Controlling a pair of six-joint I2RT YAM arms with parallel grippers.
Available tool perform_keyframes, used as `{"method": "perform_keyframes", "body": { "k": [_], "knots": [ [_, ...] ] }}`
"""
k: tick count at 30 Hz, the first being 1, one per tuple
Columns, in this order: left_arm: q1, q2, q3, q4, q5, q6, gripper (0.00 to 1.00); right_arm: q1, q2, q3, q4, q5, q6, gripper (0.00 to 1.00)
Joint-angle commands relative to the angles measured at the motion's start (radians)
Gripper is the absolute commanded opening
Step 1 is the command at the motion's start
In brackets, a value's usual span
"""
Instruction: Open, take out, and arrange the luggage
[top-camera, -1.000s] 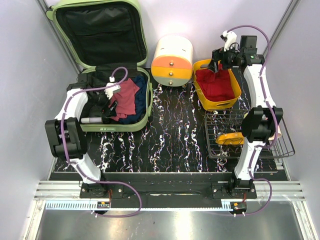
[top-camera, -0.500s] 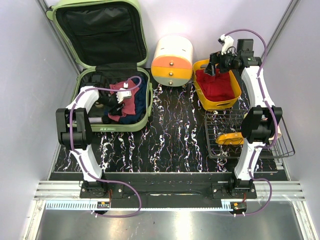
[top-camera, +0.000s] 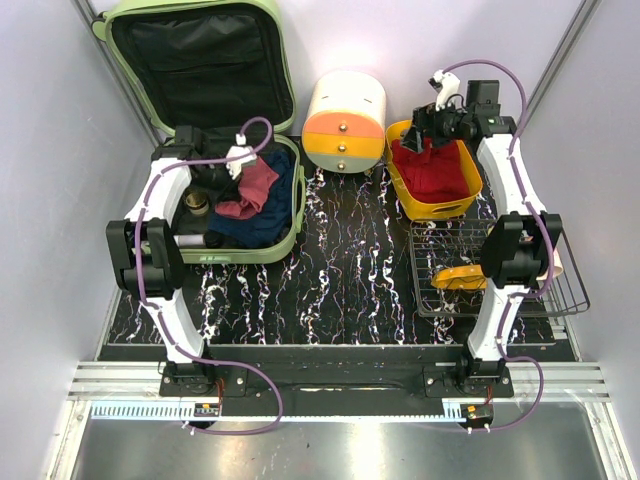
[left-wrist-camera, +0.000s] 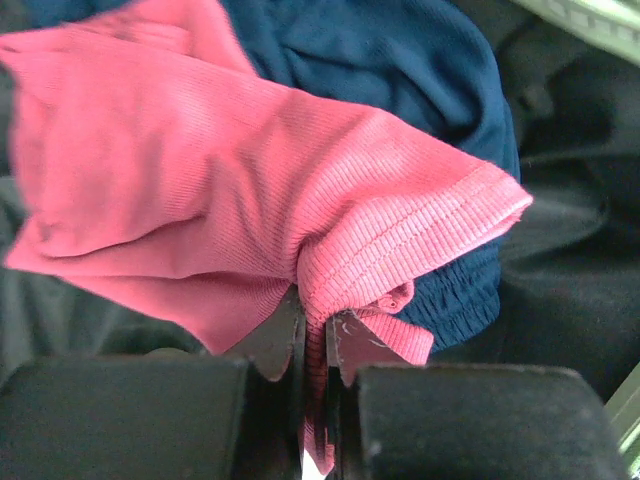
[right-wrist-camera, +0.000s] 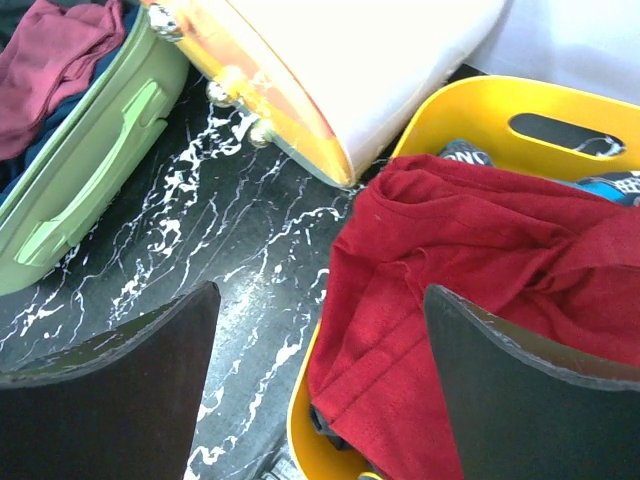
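Note:
The luggage (top-camera: 250, 252), a pale green hard-shell suitcase, lies open at the back left with its black-lined lid (top-camera: 200, 60) leaning on the wall. Its green side also shows in the right wrist view (right-wrist-camera: 90, 190). Inside it, my left gripper (top-camera: 238, 172) (left-wrist-camera: 315, 330) is shut on a bunched fold of a pink garment (top-camera: 252, 190) (left-wrist-camera: 200, 170). A navy garment (top-camera: 275, 215) (left-wrist-camera: 400, 60) lies under it. My right gripper (top-camera: 425, 125) (right-wrist-camera: 320, 295) hangs open over the back-left rim of the yellow bin (top-camera: 440, 210) (right-wrist-camera: 470, 100), above a red garment (top-camera: 435, 170) (right-wrist-camera: 470, 260), holding nothing.
A cream-and-orange cylindrical drawer box (top-camera: 345, 120) (right-wrist-camera: 330, 70) stands between luggage and bin. A wire rack (top-camera: 450, 300) at the right holds an orange item (top-camera: 460, 277). A silver cylinder (top-camera: 185, 240) and a round item (top-camera: 197, 203) lie in the luggage. Walls close in on both sides.
My left gripper went from open to shut, pinching the pink garment, and moved toward the back of the luggage, bunching the cloth. The right gripper drifted slightly left, still open.

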Motion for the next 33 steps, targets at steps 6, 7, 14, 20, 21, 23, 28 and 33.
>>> {"method": "perform_keyframes", "body": {
  "k": [6,7,14,20,21,23,28,33],
  "knots": [
    [0.036,-0.012,0.134,0.229,-0.056,-0.416,0.0,0.054,-0.082,-0.041,0.087,-0.042,0.01,0.92],
    [0.036,-0.009,0.126,0.254,-0.116,-0.437,0.0,0.055,-0.085,-0.045,0.09,-0.042,0.012,0.92],
    [0.012,-0.031,-0.064,0.45,-0.348,-0.579,0.0,0.057,-0.111,-0.1,0.108,-0.033,0.003,0.92],
    [-0.011,-0.063,-0.178,0.576,-0.539,-0.824,0.0,0.055,-0.116,-0.115,0.117,-0.036,0.01,0.92],
    [-0.004,-0.102,-0.199,0.634,-0.556,-0.905,0.0,0.057,-0.115,-0.114,0.116,-0.033,0.01,0.92],
    [0.004,-0.159,-0.286,0.711,-0.57,-0.968,0.0,0.055,-0.116,-0.112,0.116,-0.033,0.009,0.92],
    [0.007,-0.293,-0.364,0.892,-0.631,-1.083,0.0,0.057,-0.128,-0.129,0.114,-0.028,0.0,0.93],
    [-0.077,-0.295,-0.397,0.923,-0.632,-0.946,0.0,0.057,-0.141,-0.157,0.114,-0.033,-0.011,0.93]
  ]
}}
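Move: The left hand already pinches the pink garment, whose bulk lies about 4 cm to its right and 3 cm below. The open far-left part of the suitcase is some 6 cm ahead, 10 cm left and 8 cm down. The blue garment lies 6 cm back and 5 cm right, the round tin 3 cm back and 10 cm left, both lower. From the right hand that far-left part is roughly 48 cm left, 5 cm back and 20 cm down. The left hand keeps its pinch, arcing pink garment up-forward, down, then up, about 7 cm left, turning 60 degrees counter-clockwise. ##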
